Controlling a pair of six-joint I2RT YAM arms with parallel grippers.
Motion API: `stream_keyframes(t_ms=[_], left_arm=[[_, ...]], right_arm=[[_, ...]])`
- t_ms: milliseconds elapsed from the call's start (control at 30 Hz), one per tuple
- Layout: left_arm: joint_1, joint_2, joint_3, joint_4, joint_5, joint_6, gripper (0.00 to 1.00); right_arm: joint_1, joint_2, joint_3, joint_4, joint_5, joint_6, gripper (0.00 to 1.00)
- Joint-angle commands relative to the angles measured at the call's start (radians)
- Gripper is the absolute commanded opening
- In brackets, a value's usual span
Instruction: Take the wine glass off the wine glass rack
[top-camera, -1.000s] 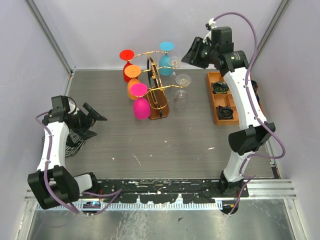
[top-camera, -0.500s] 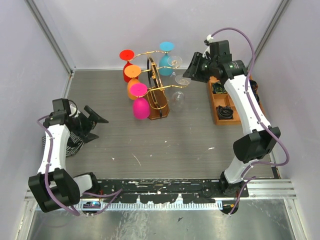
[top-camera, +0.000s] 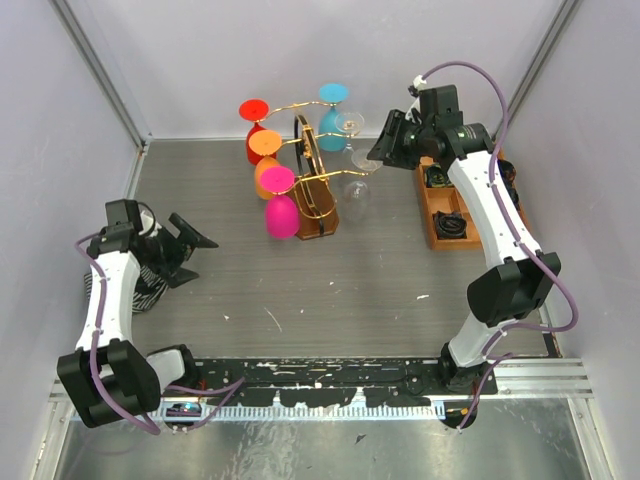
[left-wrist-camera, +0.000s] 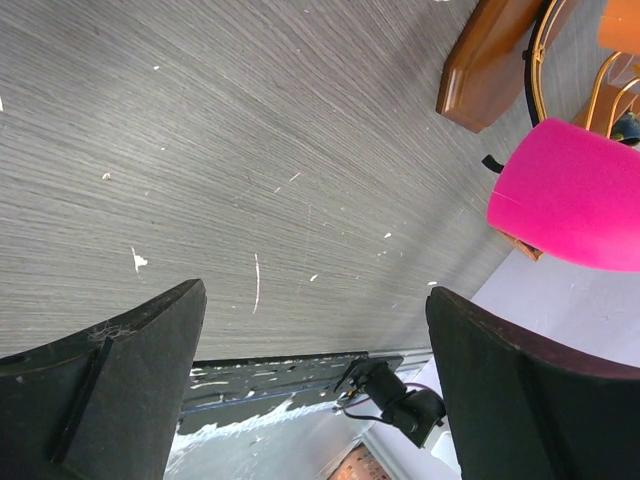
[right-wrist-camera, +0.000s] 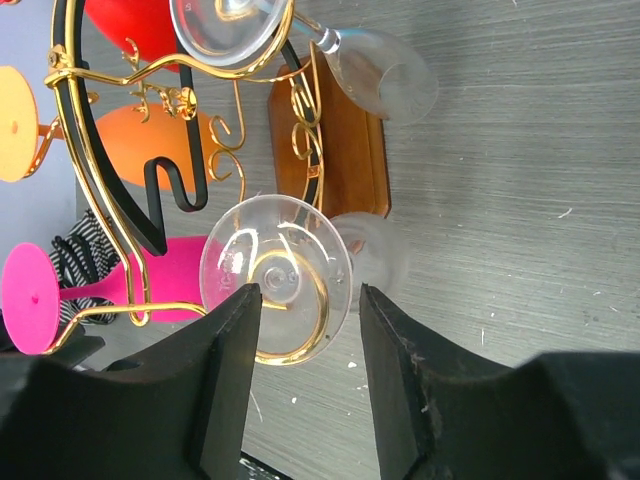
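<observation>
The wine glass rack (top-camera: 312, 165) is a gold wire stand on a brown wooden base (top-camera: 320, 215), hung with upside-down glasses. A clear wine glass (right-wrist-camera: 280, 255) hangs on its right side, its bowl (top-camera: 358, 197) low beside the base. My right gripper (top-camera: 385, 150) is at that glass's foot. In the right wrist view the open gripper (right-wrist-camera: 307, 295) has its left finger overlapping the round foot, with a gap at the right finger (right-wrist-camera: 400, 360). My left gripper (top-camera: 190, 250) stands wide open over the bare floor at the left, empty (left-wrist-camera: 315, 345).
A second clear glass (top-camera: 348, 122), plus blue (top-camera: 332, 95), red (top-camera: 254, 108), orange (top-camera: 265, 146) and pink (top-camera: 283, 215) glasses hang on the rack. An orange-brown compartment tray (top-camera: 432, 205) sits right of it. A striped cloth (top-camera: 150, 285) lies under the left arm.
My right gripper has come down to the clear glass's foot. The left arm has shifted only slightly.
</observation>
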Motion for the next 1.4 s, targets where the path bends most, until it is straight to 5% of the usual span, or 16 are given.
stream_keyframes(t_ms=[0,667,833,1367], left_arm=[[0.001,-0.018,-0.018,-0.007,0.032,0.001,0.98],[0.000,-0.009,-0.023,-0.010,0.037,0.012,0.98],[0.001,-0.005,-0.021,-0.009,0.037,0.013,0.98],[0.001,0.000,-0.019,-0.012,0.048,0.011,0.98]], right_arm=[[-0.003,-0.039,-0.001,0.078,-0.059,-0.008,0.48],[-0.024,-0.019,-0.069,0.182,-0.220,0.035,0.28],[-0.031,-0.014,-0.077,0.198,-0.254,0.041,0.02],[-0.183,-0.134,-0.251,0.359,-0.437,0.195,0.01]])
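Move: The foot of the near clear wine glass, hanging upside down at the end of the rack's right-hand arm, is almost between my right fingertips: about 1 cm ahead, 2 cm left and 2 cm below. The other clear glass's foot sits some 7 cm ahead and 5 cm left at much the same height. The pink glass hangs roughly 18 cm left, 4 cm back and 9 cm lower. From my left hand, the near foot is about 17 cm ahead, 31 cm right and 12 cm up. I shut my half-open right fingers on the rim of the clear glass's foot, easing about 2 cm left as they close, and pinch the thin disc between the tips. Holding it, I draw back some 2 cm to the right and roll the hand, left side rising, to about 20 degrees in all, height nearly unchanged. ##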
